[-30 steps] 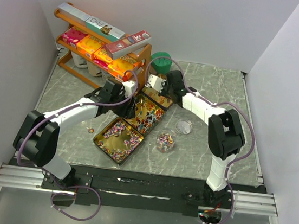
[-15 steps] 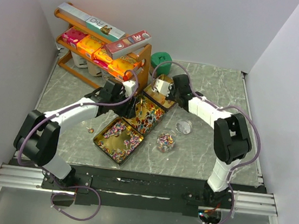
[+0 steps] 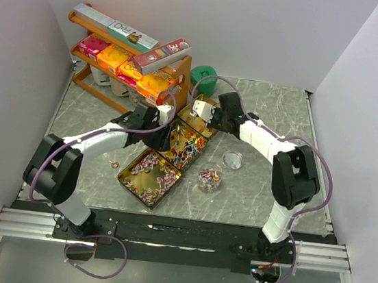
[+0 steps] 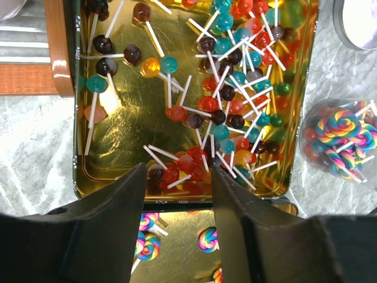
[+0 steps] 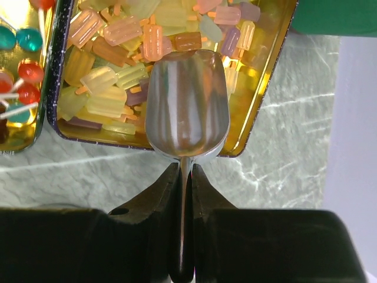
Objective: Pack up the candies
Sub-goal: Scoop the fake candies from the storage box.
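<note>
Three open gold tins hold the candies. The far tin [image 5: 265,94] holds orange and yellow ice-pop shaped candies [image 5: 112,53]. My right gripper [image 5: 185,171] is shut on the thin handle of a metal scoop [image 5: 187,103], whose empty bowl hangs over that tin's near edge. The middle tin [image 4: 79,118] holds red, teal and dark ball lollipops [image 4: 235,76]. My left gripper [image 4: 178,168] stands open above this tin's near rim, with nothing between its fingers. Under it, the near tin [image 3: 149,176] holds rainbow swirl lollipops [image 4: 207,240].
A small clear cup [image 4: 339,138] of swirl lollipops stands right of the tins, with an empty clear dish [image 3: 232,160] behind it. A wooden rack [image 3: 126,61] of cardboard boxes fills the back left. A green container [image 3: 202,76] sits behind the far tin. One loose candy [image 3: 112,164] lies left.
My right arm has swung, carrying the scoop a little to the right and nearer over the far tin. The left jaws have narrowed slightly; the left gripper has sunk a little.
</note>
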You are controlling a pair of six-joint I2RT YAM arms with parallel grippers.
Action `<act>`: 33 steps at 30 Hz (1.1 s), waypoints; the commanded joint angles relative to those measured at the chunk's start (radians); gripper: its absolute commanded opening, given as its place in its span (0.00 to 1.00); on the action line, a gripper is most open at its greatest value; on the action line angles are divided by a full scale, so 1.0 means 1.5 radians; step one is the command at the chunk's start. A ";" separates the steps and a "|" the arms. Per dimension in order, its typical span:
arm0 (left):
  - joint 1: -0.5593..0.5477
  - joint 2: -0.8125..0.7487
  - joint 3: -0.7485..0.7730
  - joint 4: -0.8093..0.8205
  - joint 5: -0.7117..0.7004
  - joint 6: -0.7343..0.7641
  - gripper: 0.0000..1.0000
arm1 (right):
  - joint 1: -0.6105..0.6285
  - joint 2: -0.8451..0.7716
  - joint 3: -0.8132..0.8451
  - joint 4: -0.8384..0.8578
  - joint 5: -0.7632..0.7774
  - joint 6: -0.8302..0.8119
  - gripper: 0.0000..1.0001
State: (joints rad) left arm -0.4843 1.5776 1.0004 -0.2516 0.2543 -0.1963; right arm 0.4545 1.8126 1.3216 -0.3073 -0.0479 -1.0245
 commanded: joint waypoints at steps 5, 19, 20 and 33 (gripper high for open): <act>-0.002 0.024 0.011 0.006 -0.018 -0.008 0.46 | 0.008 0.036 0.007 -0.030 -0.143 0.084 0.00; -0.002 0.105 0.047 -0.025 -0.016 -0.008 0.33 | 0.015 0.081 0.030 -0.035 -0.177 0.159 0.00; -0.003 0.106 0.048 -0.026 -0.015 -0.005 0.33 | 0.016 0.088 0.035 -0.039 -0.175 0.163 0.00; -0.005 0.113 0.048 -0.031 -0.019 -0.004 0.30 | -0.011 0.044 -0.058 0.051 -0.034 0.024 0.00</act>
State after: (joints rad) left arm -0.4870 1.7428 1.0500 -0.2741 0.2359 -0.2043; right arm 0.4526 1.8965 1.3117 -0.2295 -0.1196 -0.8864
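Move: The red lollipops at the near end of the lollipop tray lie almost straight below my open left hand, about 5 cm down. The rainbow-lollipop tray's middle is some 8 cm back and 4 cm left; the jar about 4 cm back and 12 cm right. The popsicle-candy tray's middle is about 4 cm ahead, 5 cm left and 7 cm below my right hand; the green roll is some 14 cm ahead and 6 cm left. I lower my left hand about 5 cm almost straight down onto the red lollipops, narrowing the fingers from half open to under a third and tipping the wrist slightly. Keeping hold of the scoop, my right hand sweeps it left about 4 cm over the popsicle candies while rolling left side up, then comes back right some 2 cm, sinking to about 3.5 cm below its start as it rolls partly back. ##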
